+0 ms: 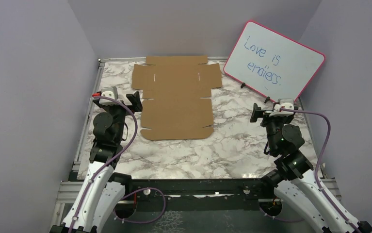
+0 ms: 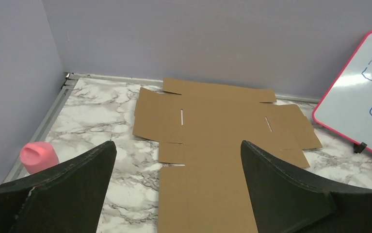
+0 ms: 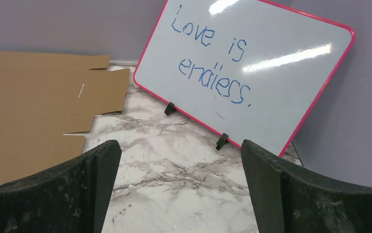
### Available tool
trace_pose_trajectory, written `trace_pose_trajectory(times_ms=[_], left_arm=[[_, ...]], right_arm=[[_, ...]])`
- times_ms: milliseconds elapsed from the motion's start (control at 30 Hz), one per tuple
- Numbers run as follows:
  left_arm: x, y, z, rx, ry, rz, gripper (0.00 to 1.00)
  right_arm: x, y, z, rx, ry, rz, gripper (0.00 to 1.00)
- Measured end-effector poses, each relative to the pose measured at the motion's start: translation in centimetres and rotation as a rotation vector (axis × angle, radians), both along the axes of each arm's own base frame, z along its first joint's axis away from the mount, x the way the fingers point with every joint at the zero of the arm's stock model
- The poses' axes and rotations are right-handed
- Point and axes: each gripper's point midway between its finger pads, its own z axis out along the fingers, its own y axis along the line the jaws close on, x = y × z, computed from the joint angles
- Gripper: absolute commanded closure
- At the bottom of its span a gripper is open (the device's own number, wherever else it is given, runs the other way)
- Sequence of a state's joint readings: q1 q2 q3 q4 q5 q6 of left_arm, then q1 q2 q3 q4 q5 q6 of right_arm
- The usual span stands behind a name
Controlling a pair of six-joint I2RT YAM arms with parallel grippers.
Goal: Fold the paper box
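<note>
The paper box (image 1: 176,97) lies flat and unfolded on the marble table, a brown die-cut sheet with flaps and slits, reaching from the back edge toward the middle. My left gripper (image 1: 135,100) hovers open just left of the sheet's left edge. In the left wrist view the sheet (image 2: 213,131) spreads ahead of that gripper (image 2: 178,145), with nothing between the fingers. My right gripper (image 1: 257,112) stands open well to the right of the sheet, over bare marble. The right wrist view shows this gripper (image 3: 180,145) empty and the sheet's right flaps (image 3: 33,111) off to the left.
A pink-framed whiteboard (image 1: 273,60) with blue writing leans at the back right on small black feet (image 3: 221,141), close behind my right gripper. A small pink rounded object (image 2: 38,156) sits by the table's left rail. Lavender walls close in the left, back and right sides.
</note>
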State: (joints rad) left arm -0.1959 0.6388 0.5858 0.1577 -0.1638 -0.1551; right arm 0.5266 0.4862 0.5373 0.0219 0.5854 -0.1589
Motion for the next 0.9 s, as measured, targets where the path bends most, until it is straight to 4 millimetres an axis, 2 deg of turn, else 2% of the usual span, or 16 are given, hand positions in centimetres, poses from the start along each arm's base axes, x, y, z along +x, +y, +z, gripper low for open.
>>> trace_pose_trajectory(times_ms=[333, 433, 500, 633, 733, 900], left_arm=[[0.2, -0.5, -0.1, 0.007, 0.001, -0.032, 0.01], [0.6, -1.2, -1.0, 0.008, 0.032, -0.062, 0.01], [0.8, -1.6, -2.3, 0.008, 0.078, -0.084, 0.01], [0.8, -2.3, -4.7, 0.004, 0.173, -0.119, 0.01], [0.4, -2.7, -5.5, -0.016, 0.212, -0.139, 0.01], [-0.2, -3.6, -7.4, -0.096, 0.303, -0.168, 0.01]], right_arm=[[0.1, 0.4, -0.3, 0.005, 0.011, 0.016, 0.00], [0.1, 0.7, -0.6, 0.027, 0.022, 0.028, 0.00], [0.1, 1.0, -0.7, 0.041, 0.035, 0.045, 0.00], [0.4, 2.6, -0.5, 0.080, 0.071, 0.110, 0.00], [0.8, 4.2, -0.8, 0.124, 0.106, 0.167, 0.00], [1.8, 7.4, -3.6, 0.189, 0.228, 0.264, 0.00]])
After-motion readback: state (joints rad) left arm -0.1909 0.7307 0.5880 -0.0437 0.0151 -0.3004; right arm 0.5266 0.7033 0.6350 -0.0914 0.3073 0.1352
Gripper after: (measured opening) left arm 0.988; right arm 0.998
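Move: The paper box lies flat and unfolded. Its near panel is centred about 14 cm right of the left gripper, 7 cm ahead and 28 cm below; the pink-capped bottle stands some 18 cm left and 9 cm ahead of that gripper. From the right gripper, the near panel is roughly 35 cm left, 11 cm ahead and 26 cm down, and the whiteboard's middle is about 30 cm ahead and 6 cm right. Lower the left gripper about 7 cm towards the box's near panel, easing it a little to the right, tipping the fingers down and turning slightly clockwise. Meanwhile sweep the right gripper some 7 cm left towards the same panel, then let it sink too, turning it counter-clockwise and tipping it down. Keep both wide open and clear of the cardboard. ##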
